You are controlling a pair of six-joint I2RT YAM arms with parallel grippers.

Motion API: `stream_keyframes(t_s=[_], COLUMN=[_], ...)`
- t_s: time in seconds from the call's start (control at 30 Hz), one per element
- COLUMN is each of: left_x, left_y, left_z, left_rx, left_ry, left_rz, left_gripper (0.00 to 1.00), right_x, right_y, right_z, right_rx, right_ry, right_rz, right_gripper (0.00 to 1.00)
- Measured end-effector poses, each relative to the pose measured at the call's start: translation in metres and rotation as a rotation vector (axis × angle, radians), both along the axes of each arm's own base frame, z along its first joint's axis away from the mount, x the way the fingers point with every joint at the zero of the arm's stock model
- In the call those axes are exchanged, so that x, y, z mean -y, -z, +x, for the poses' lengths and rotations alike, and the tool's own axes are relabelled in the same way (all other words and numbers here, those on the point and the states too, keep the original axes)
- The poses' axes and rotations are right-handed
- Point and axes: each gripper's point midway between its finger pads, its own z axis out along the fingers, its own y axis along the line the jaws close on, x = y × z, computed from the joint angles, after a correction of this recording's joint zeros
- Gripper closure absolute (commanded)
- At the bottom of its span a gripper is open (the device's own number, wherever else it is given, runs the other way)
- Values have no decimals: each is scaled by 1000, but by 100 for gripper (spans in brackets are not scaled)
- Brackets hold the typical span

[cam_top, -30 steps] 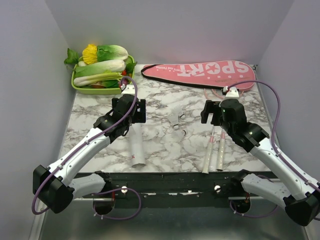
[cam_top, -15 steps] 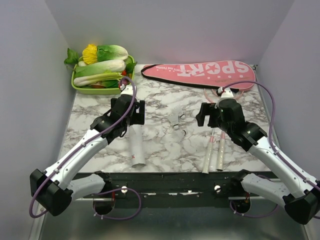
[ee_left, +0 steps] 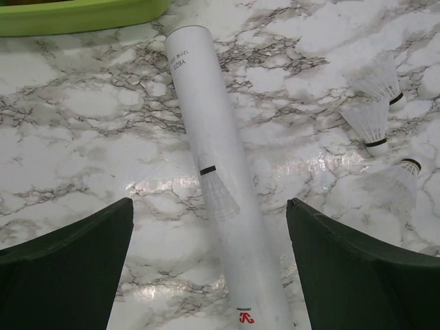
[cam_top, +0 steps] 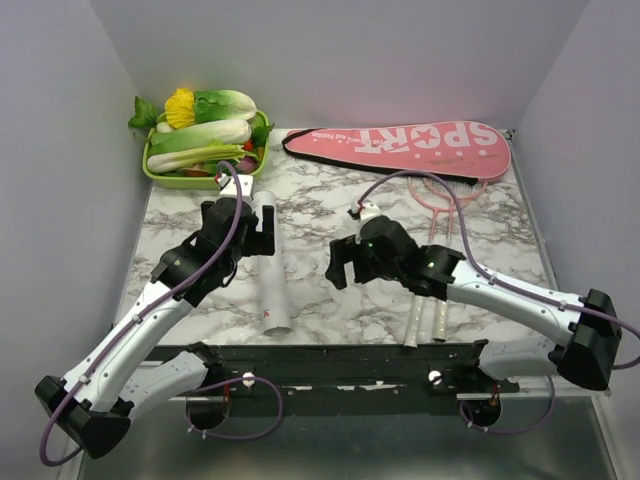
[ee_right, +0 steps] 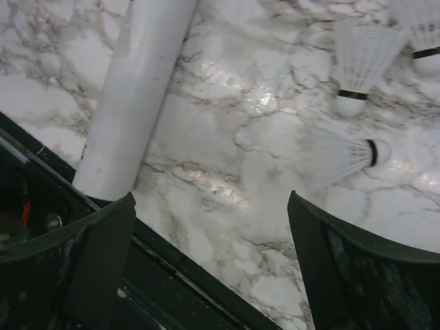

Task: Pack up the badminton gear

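The long white tube [cam_top: 272, 285] lies lengthwise left of centre, with a shuttlecock [ee_left: 218, 196] printed on it. My left gripper [cam_top: 258, 232] hovers open above the tube [ee_left: 206, 117], one finger on each side, touching nothing. Three shuttlecocks [ee_left: 371, 120] lie to its right. My right gripper [cam_top: 345, 265] hangs open over bare marble near the front edge, with shuttlecocks [ee_right: 340, 155] just beyond it and the tube [ee_right: 137, 103] to its left. The pink SPORT cover [cam_top: 400, 145] lies along the back. Two thin rackets [cam_top: 425, 310] lie at the right, partly under the right arm.
A green tray [cam_top: 155, 175] of leafy vegetables sits at the back left, its rim [ee_left: 82, 14] just past the tube's far end. The black rail [ee_right: 172, 275] along the table's near edge runs under my right gripper. Walls close in both sides.
The right arm has swung left from above the rackets to the middle of the table, over the shuttlecocks. The left gripper rose a little and shifted slightly left. Both stayed open.
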Motion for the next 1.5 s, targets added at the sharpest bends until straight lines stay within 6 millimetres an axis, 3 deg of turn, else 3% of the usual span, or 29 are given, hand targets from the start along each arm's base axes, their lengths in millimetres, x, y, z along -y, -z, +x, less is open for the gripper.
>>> stream_keyframes(t_s=[0.17, 0.37, 0.6, 0.8, 1.07, 1.37, 1.5], left_x=[-6, -13, -16, -17, -20, -19, -19], left_y=[-15, -40, -30, -20, -25, -25, -25], left_z=[-10, -27, -39, -43, -50, -51, -51], left_rx=[44, 126, 120, 94, 114, 113, 114], left_ry=[-4, 8, 27, 36, 48, 56, 58], left_rz=[-40, -127, -139, -127, -146, -146, -143], left_gripper=[1, 1, 1, 1, 1, 1, 1], right_x=[-51, -91, -134, -154, -173, -189, -190], right_y=[13, 33, 63, 86, 116, 132, 139], right_z=[-19, -26, -25, -21, -20, -24, -25], right_rx=[-52, -104, -160, -200, -252, -280, -284], right_ry=[-70, -71, -47, -13, 21, 27, 29], right_rz=[3, -4, -23, -33, -51, -62, -84], right_gripper=[0, 0, 0, 0, 0, 0, 9])
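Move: About 20 cm to the right hand's left, 5 cm ahead and 14 cm below lies the middle of the white shuttlecock tube, running roughly fore and aft. The nearest shuttlecock lies nearly straight below the right hand, some 3 cm ahead; two more sit about 11 and 14 cm ahead, 15 cm down. From the left hand the tube's middle is around 21 cm below, 1 cm ahead and 3 cm right. Sweeping left some 19 cm, the right hand sinks ever more steeply, about 14 cm in all, tipping roughly 15 degrees further down, until its open fingers straddle the near half of the tube and touch it. The left hand, still open, backs away about 5 cm, rising 4 cm and settling partway down. ##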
